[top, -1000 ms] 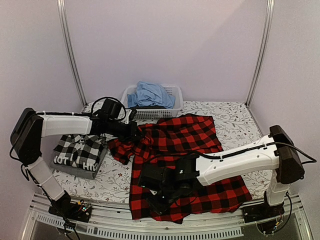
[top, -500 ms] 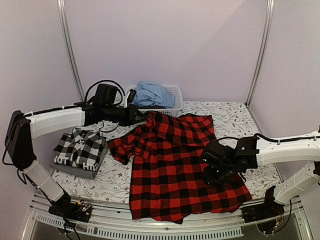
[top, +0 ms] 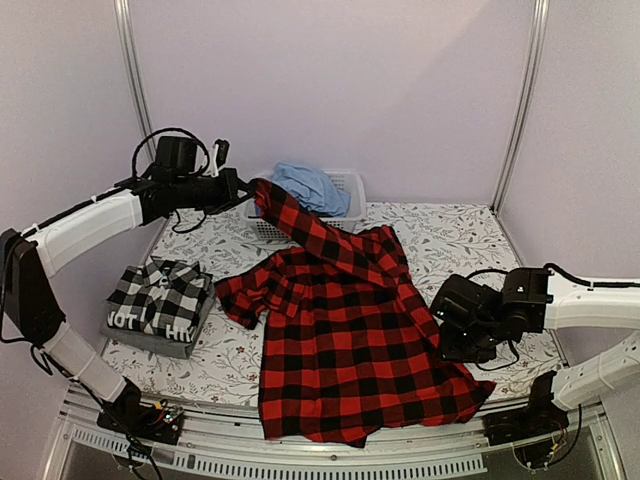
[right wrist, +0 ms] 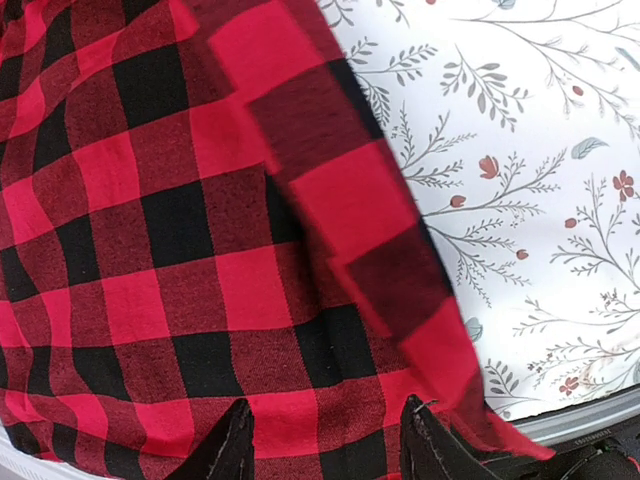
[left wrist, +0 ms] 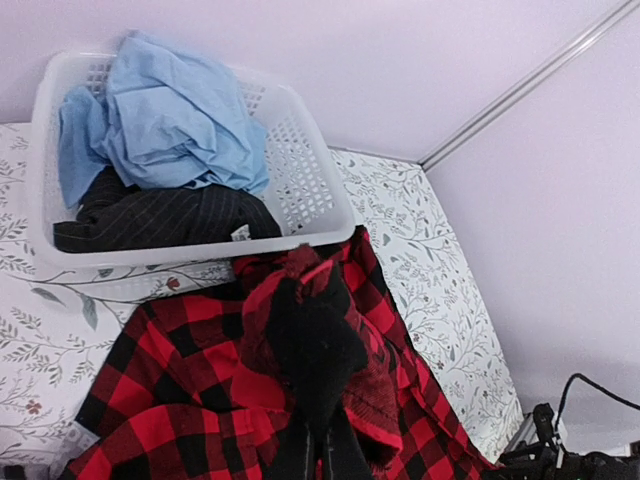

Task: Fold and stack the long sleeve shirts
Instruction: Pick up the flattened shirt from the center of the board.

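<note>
The red-and-black check flannel shirt (top: pixel 340 340) lies spread over the middle of the table, its far part pulled up into a strip towards the basket. My left gripper (top: pixel 248 190) is shut on that raised cloth, which bunches over its fingers (left wrist: pixel 318 455) in the left wrist view. My right gripper (top: pixel 452 322) hovers open just above the flannel's right edge (right wrist: pixel 360 200), with nothing between its fingertips (right wrist: pixel 232 448). At the left sits a folded black-and-white check shirt (top: pixel 160 297) on top of a dark grey white-lettered one (top: pixel 150 337).
A white basket (top: pixel 350 185) at the back holds a light blue cloth (top: pixel 305 186) and a dark striped cloth (left wrist: pixel 160 215). The floral tablecloth (top: pixel 460 235) shows to the right of the flannel. Metal posts (top: pixel 135 90) stand at the back corners.
My left gripper has lifted the flannel's far part up and back-left, towards the basket. My right arm has swung from the front middle out to the shirt's right edge.
</note>
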Motion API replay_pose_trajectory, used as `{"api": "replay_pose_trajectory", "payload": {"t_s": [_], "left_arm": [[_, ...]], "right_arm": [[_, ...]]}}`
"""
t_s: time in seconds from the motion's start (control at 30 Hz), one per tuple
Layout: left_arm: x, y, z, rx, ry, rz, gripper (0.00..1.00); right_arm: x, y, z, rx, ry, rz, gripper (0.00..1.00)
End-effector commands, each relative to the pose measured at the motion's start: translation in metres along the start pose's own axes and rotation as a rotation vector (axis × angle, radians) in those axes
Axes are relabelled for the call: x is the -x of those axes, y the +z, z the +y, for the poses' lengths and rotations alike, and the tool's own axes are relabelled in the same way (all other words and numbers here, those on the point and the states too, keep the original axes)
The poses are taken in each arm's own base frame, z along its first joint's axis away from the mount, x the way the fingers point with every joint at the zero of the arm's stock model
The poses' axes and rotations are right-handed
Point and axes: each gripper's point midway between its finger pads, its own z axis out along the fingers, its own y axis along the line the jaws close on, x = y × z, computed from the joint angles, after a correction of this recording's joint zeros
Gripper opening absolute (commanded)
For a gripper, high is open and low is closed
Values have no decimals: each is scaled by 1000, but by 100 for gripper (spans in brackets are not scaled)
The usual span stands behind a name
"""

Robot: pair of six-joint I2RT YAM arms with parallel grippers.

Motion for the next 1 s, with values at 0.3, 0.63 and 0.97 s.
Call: {"api": "replay_pose_trajectory", "payload": {"t_s": [0.3, 0.63, 0.97], "left_arm": [[25, -10, 48, 85, -32, -14, 0], [24, -7, 49, 73, -38, -4, 0], [25, -4, 46, 55, -34, 5, 0]], "right_arm": [[-9, 10, -6, -92, -147, 74, 49], [-63, 3, -26, -179, -227, 210, 45], [-84, 5, -46, -281, -251, 262, 45]]}}
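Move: The right hand, empty and about half open, has the shirt's near right corner roughly 6 cm back, 6 cm to its right and 6 cm below. The left hand already holds the far part of the shirt high; from it that corner lies some 46 cm right, 25 cm back and 25 cm down, the basket about 16 cm ahead, 8 cm right and 20 cm below, and the folded stack some 21 cm left, 9 cm back and 22 cm down. The right hand first sinks about 2 cm over the shirt's right edge, then draws back some 7 cm, easing a little further down and to the right, until its still-open fingers are close to the near right corner, the wrist turning roughly 20 degrees so that the fingertips swing back and to the right. Meanwhile the left hand keeps its closed grip on the raised cloth, carries it about 4 cm left and 2 cm forward early on, and then hangs nearly still. ##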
